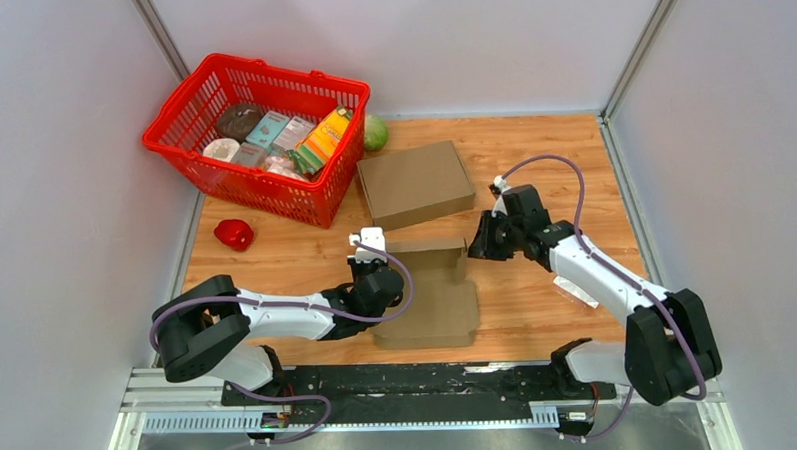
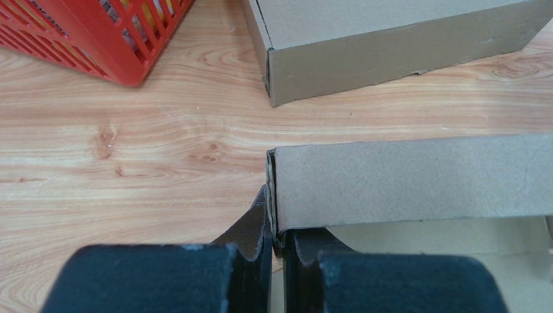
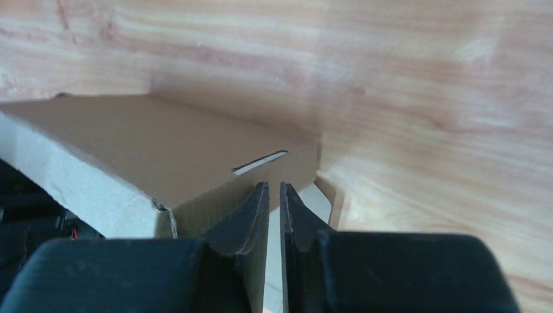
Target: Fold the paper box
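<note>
The paper box (image 1: 432,306) lies open and half-formed on the wooden table between my arms, its back wall (image 2: 404,182) standing upright. At the box's left rear corner, my left gripper (image 1: 376,278) (image 2: 277,225) is shut on the thin cardboard edge of the side wall. My right gripper (image 1: 477,244) (image 3: 274,187) is at the right rear corner of the box (image 3: 163,140). Its jaws stand nearly together, with a pale strip of the box's side flap between them.
A second cardboard box (image 1: 416,182) (image 2: 391,32), closed, sits just behind. A red basket (image 1: 289,79) (image 2: 85,39) of groceries stands at the back left, with a green ball (image 1: 375,133) beside it. A red object (image 1: 234,234) lies left of the boxes.
</note>
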You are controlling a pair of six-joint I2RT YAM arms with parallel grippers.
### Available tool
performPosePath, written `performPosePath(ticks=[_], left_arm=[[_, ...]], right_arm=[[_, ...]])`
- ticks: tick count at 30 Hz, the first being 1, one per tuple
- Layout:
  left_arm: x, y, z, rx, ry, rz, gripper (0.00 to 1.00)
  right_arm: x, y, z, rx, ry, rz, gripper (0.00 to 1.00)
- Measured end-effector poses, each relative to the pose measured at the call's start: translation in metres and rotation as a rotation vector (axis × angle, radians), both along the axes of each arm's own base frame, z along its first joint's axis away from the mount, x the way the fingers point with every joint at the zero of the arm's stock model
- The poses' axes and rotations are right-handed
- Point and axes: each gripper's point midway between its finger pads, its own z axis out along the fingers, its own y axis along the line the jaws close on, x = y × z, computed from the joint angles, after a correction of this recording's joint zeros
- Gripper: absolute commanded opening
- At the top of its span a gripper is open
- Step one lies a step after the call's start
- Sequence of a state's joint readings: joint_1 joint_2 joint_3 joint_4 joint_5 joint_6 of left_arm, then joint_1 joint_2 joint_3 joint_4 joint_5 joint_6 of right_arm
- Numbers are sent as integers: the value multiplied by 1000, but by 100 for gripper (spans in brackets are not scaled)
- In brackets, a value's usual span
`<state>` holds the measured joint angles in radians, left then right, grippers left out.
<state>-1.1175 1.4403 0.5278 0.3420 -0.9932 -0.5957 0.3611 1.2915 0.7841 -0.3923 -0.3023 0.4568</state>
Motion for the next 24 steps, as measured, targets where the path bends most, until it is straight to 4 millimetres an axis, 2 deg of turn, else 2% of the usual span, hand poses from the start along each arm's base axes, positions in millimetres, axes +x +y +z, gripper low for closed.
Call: performPosePath(ticks=[3, 6, 11, 14, 18, 24], left_arm=[[0, 0, 0, 0, 1, 0, 0], [0, 0, 0, 1, 1, 1, 0], [0, 0, 0, 2, 1, 0, 0], [0, 0, 0, 3, 1, -1, 0], [0, 1, 0, 4, 0, 1, 0], [0, 0, 0, 0, -1, -4, 0]], right_arm=[[-15, 9, 1, -14, 2, 19, 18], [-20, 9, -1, -49, -2, 19, 22], [-24, -3, -7, -120, 4, 17, 38], [-29, -2, -1, -143, -33, 49, 46], [-37, 5, 6, -173, -104, 104, 47], [-40, 12, 0, -194, -189, 154, 46]])
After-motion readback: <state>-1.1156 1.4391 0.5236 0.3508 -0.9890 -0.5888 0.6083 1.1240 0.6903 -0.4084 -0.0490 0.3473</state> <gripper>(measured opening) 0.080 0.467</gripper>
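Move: The upright corner flap at the right end of the paper box's far wall is right beside the right fingertips, about 2 cm to their left, 1 cm back and 2 cm below. The middle of that far wall is roughly 8 cm left and 2 cm ahead, the box floor 9 cm left, 9 cm back and 7 cm down; the closed box is some 14 cm ahead and 10 cm left, 4 cm lower. From the left hand the flap is about 14 cm right, 3 cm back and 2 cm down. Draw the right gripper back about 4 cm, nearly level, opening its almost shut fingers to about half so they come around the corner flap's edge. Roll its left side down and tip the fingers up, some 10 degrees each, with a slight counter-clockwise turn. Hold the left gripper still, keeping its pinch on the far wall's left end. ##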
